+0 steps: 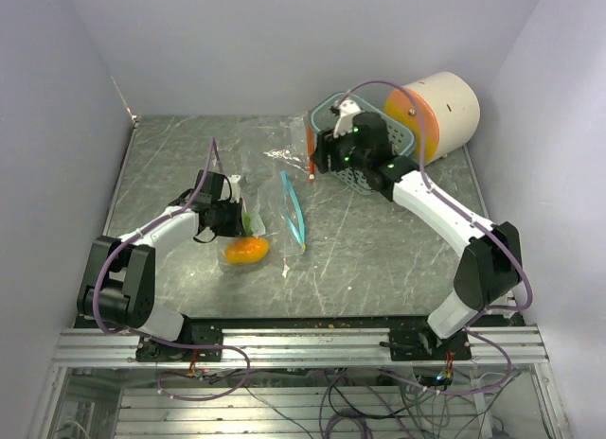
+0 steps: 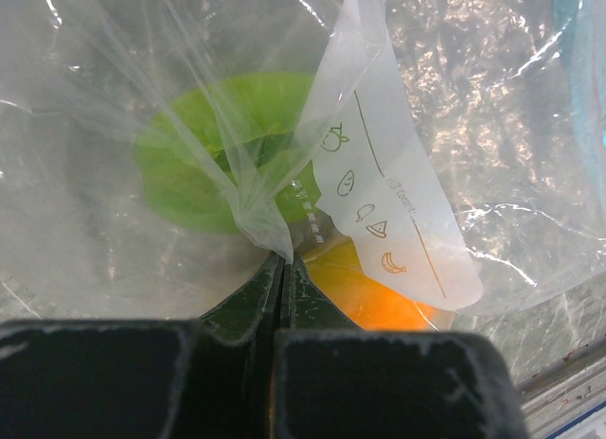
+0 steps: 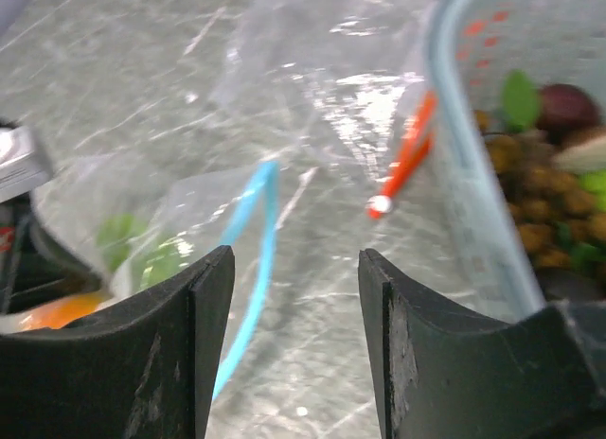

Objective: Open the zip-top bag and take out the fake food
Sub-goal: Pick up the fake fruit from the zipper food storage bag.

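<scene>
The clear zip-top bag (image 1: pixel 279 212) lies at the table's middle, its blue zip strip (image 1: pixel 294 210) facing right. Inside it are fake food pieces: an orange one (image 1: pixel 248 251) and a green one (image 1: pixel 247 220). My left gripper (image 1: pixel 230 215) is shut on a fold of the bag's plastic (image 2: pixel 270 233), with the green piece (image 2: pixel 213 155) and the orange piece (image 2: pixel 369 297) just beyond the jaws. My right gripper (image 1: pixel 317 157) is open and empty, held above the table to the right of the bag. In the right wrist view the blue zip (image 3: pixel 251 236) lies beside its left finger.
A teal basket (image 1: pixel 371 174) with several toy foods (image 3: pixel 540 202) stands at the back right, under my right wrist. A big cream cylinder with an orange face (image 1: pixel 437 114) lies to the right of it. A thin orange-red stick (image 1: pixel 310 165) lies beside the basket. Purple walls enclose the table.
</scene>
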Tool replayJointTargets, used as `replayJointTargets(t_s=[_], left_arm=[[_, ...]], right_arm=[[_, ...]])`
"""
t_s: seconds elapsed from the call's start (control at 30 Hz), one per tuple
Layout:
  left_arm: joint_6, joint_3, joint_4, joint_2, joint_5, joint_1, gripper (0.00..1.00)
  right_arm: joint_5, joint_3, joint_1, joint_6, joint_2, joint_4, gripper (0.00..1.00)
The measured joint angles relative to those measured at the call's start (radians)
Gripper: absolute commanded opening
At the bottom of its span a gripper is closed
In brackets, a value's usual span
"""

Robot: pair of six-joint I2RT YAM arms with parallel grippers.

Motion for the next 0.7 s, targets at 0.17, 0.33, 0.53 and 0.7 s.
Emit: replayJointTargets(t_s=[0.17,0.33,0.53,0.7], left_arm=[[0.0,0.0,0.0,0.001,0.003,0.0,0.07],[0.0,0.0,0.0,0.001,0.003,0.0,0.07],[0.0,0.0,0.0,0.001,0.003,0.0,0.07],[0.0,0.0,0.0,0.001,0.003,0.0,0.07]], right_arm=[[-0.013,-0.022,0.114,-0.003,0.032,0.011,0.38],[-0.047,-0.124,0.126,0.037,0.109,0.037,0.18],[-0.092,-0.177,0.134,0.079,0.192,0.057,0.15],[-0.123,-0.168,0.162,0.103,0.251,0.103,0.15]])
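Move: The bag's blue-edged mouth lies some 8 cm back and 8 cm left of the right hand, about 21 cm below. Inside the bag the green food is about 11 cm farther left of the mouth; the orange food lies about 10 cm nearer the base than the green. The basket's middle is roughly 10 cm ahead and 8 cm right of the right hand. From the left hand, the mouth is about 12 cm right and 5 cm ahead, slightly lower. The left fingers keep their pinch on the bag's film between the green and orange food, holding still. The right hand swings left and back off the basket side, then plunges about 17 cm to just over the blue-edged mouth, tipping its fingers some 20 degrees farther down and turning slightly counter-clockwise while they close from half open to nearly shut; contact there can't be made out. ##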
